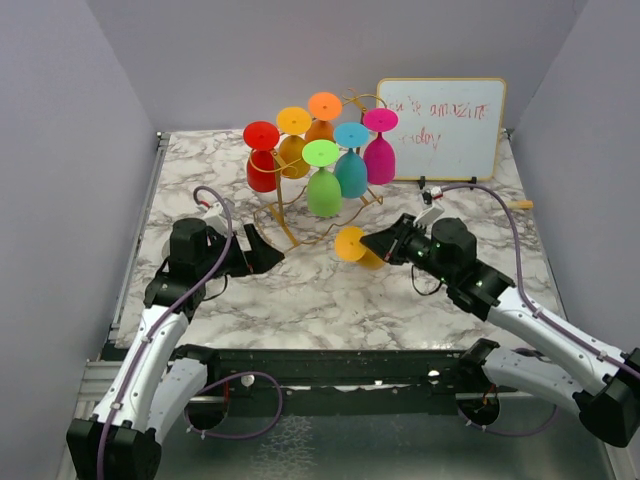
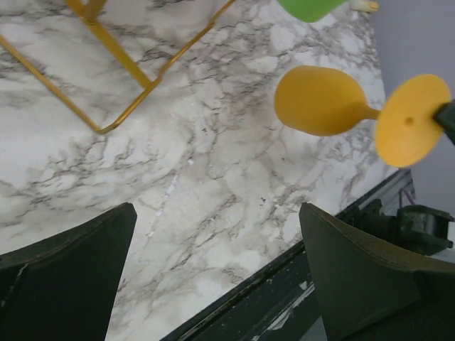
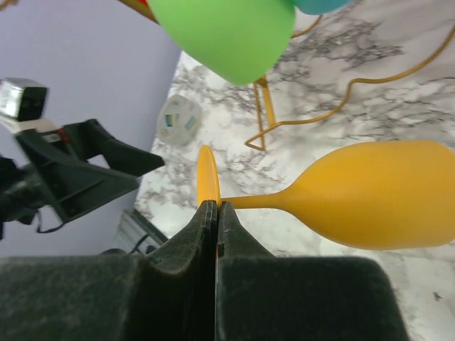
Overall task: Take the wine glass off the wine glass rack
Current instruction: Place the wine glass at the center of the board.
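My right gripper [image 1: 372, 243] [image 3: 216, 206] is shut on the base disc of a yellow wine glass [image 1: 352, 245] [image 3: 384, 192] [image 2: 320, 99]. The glass lies sideways, high over the marble, in front of the wine glass rack and clear of it. The gold wire rack [image 1: 285, 215] [image 2: 114, 57] [image 3: 341, 99] stands at the back centre. Several coloured glasses hang on it upside down, among them a green one [image 1: 322, 180] [image 3: 227, 35]. My left gripper [image 1: 268, 255] [image 2: 217, 270] is open and empty, left of the yellow glass.
A whiteboard [image 1: 440, 125] with red writing leans at the back right. Red [image 1: 262, 160], teal [image 1: 351, 165] and magenta [image 1: 380, 150] glasses hang on the rack. The rack's gold feet [image 2: 135, 106] spread over the marble table [image 1: 330, 295]. Grey walls close in both sides.
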`<action>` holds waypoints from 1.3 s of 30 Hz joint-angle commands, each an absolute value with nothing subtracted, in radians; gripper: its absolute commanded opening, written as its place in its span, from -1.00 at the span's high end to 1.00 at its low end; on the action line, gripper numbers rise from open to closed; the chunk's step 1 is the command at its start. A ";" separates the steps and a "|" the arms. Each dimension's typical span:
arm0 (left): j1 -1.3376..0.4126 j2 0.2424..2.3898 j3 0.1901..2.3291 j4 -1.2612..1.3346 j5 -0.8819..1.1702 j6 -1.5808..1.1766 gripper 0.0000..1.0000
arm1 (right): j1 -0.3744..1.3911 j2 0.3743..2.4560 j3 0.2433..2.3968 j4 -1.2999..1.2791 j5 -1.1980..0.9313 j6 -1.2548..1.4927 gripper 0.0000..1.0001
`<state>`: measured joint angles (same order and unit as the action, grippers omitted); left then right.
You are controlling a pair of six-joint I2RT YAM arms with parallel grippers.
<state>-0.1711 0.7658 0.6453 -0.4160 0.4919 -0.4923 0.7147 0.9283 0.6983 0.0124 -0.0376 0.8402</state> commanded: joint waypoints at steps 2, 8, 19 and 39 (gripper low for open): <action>-0.217 0.786 0.621 -0.266 0.682 -0.552 -0.98 | 0.721 0.908 0.700 -0.086 0.022 0.701 0.99; -0.218 0.772 0.583 -0.197 0.665 -0.574 -0.98 | 0.721 0.893 0.676 -0.024 -0.085 0.713 0.99; -0.296 0.743 0.353 0.413 0.803 -0.972 -0.58 | 0.721 0.947 0.595 0.218 -0.322 0.823 0.99; -0.557 0.890 0.404 0.435 0.612 -0.871 0.17 | 0.721 1.021 0.586 0.290 -0.459 0.844 0.99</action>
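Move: The right hand already pinches the rim of the yellow wine glass's base, the base's middle about 3 cm to that hand's left. The open left gripper is some 20 cm to the right hand's left, 1 cm back and 6 cm lower. From the left hand that base is about 17 cm right, level fore-and-aft and 5 cm above. The green wine glass on the rack stands roughly 9 cm ahead, 12 cm right and 8 cm higher than the left hand. Rightward about 12 cm, then increasingly back as well (some 6 cm), the left hand goes to the yellow base, swinging clockwise and rolling its left side down about 25 degrees each while its wide-open fingers close to about half around the base. The right hand keeps its pinch; after a small dip it comes back and left about 5 cm each way, ending 3 cm lower and turned 20 degrees counter-clockwise, bringing the glass to meet it. ##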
